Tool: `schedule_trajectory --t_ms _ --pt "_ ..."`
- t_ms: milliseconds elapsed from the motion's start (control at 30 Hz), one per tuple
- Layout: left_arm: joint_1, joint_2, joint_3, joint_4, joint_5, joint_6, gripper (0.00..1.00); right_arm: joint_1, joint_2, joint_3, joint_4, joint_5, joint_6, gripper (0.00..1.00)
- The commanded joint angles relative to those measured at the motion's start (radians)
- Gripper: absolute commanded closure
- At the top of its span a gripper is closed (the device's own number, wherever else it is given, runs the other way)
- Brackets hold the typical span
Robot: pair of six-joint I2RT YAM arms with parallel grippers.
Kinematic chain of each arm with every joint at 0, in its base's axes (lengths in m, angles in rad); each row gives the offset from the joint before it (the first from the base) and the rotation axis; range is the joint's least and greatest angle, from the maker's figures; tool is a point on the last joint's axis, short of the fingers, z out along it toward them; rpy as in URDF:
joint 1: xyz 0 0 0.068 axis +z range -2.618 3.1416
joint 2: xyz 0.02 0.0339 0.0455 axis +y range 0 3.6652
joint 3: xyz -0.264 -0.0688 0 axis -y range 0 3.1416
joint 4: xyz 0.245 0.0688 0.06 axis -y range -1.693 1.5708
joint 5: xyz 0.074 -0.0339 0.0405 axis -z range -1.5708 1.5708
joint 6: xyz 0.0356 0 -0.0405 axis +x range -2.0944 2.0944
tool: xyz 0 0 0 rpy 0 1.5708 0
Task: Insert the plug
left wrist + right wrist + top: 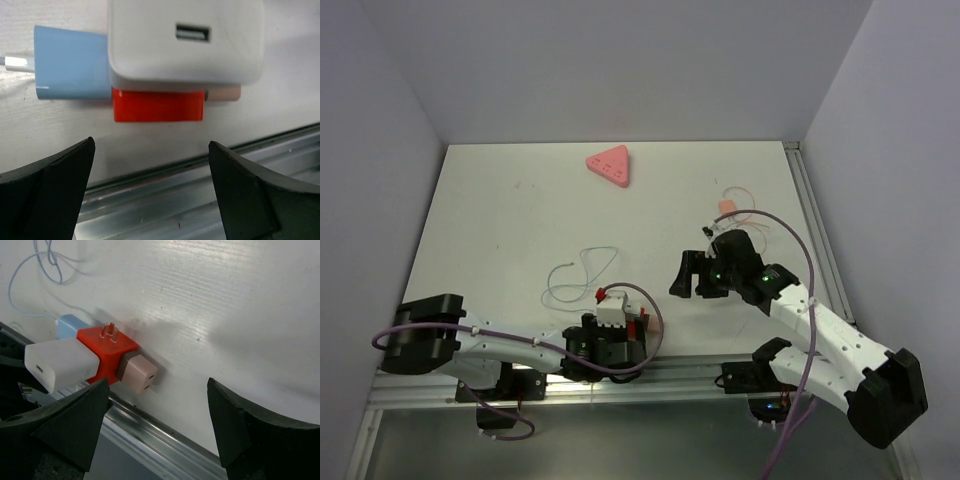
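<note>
A red adapter block (107, 352) lies on the white table near its front rail, three metal prongs pointing up. A white USB charger (185, 45), a blue plug (70, 62) with a thin white cable (40, 270), and a beige plug (137, 375) are seated in its sides. My left gripper (150, 165) stands open just in front of the cluster, touching none of it. My right gripper (157, 405) hangs open to the right of the cluster, apart from it. From above, the cluster (613, 310) sits by the left gripper (615, 335), with the right gripper (692, 288) beside it.
A pink triangular block (610, 165) lies at the back of the table. A small pink piece with a thin cable (727, 207) sits at the right. A metal rail (670, 375) runs along the front edge. White walls enclose the table.
</note>
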Motion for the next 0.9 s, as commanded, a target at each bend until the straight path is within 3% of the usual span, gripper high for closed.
schedule_trajectory --t_ms 0,233,333,467,600,667,767,867 --pt "-0.055 -0.073 0.042 -0.061 -0.026 0.010 0.01 -0.007 -0.098 -0.004 -0.026 0.019 0.058 0.14" --pt "-0.203 -0.238 0.095 -0.159 -0.037 -0.009 0.00 -0.006 -0.285 -0.085 -0.068 -0.021 0.257 0.18" --pt "-0.246 -0.362 0.050 -0.132 -0.020 0.005 0.00 -0.003 -0.369 -0.217 0.058 -0.144 0.397 0.26" --pt "-0.266 -0.573 -0.039 -0.027 0.020 0.101 0.01 0.035 -0.425 -0.370 0.196 -0.149 0.532 0.38" --pt "-0.268 -0.828 -0.080 -0.078 -0.032 0.126 0.00 0.166 -0.361 -0.393 0.286 -0.058 0.634 0.43" --pt "-0.268 -0.878 -0.051 -0.137 -0.066 0.186 0.00 0.284 -0.299 -0.374 0.326 0.017 0.677 0.44" --pt "-0.266 -0.869 0.048 -0.251 -0.147 0.246 0.01 0.403 -0.115 -0.331 0.363 0.080 0.703 0.46" --pt "-0.265 -0.799 0.141 -0.276 -0.159 0.347 0.00 0.479 -0.037 -0.321 0.424 0.143 0.750 0.50"
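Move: The brown plug lies about 7 cm back, 7 cm left and 8 cm below the right hand. The red adapter sits some 5 cm left of the plug, with the white charger on top, and the blue plug is another 5 cm or so farther left and slightly farther out. From the open left hand, the brown plug is about 3 cm ahead, 5 cm to the right and a little lower. The right hand heads for the brown plug on the adapter's right side: it first rises some 3 cm, then swings back and down, drifting left late, its fingers tipping down and closing from wide to about half. The left hand, already open, climbs about 20 cm off the adapter, first drawing back and later swinging left, rolling its left side down some 30 degrees. No contact can be seen. ##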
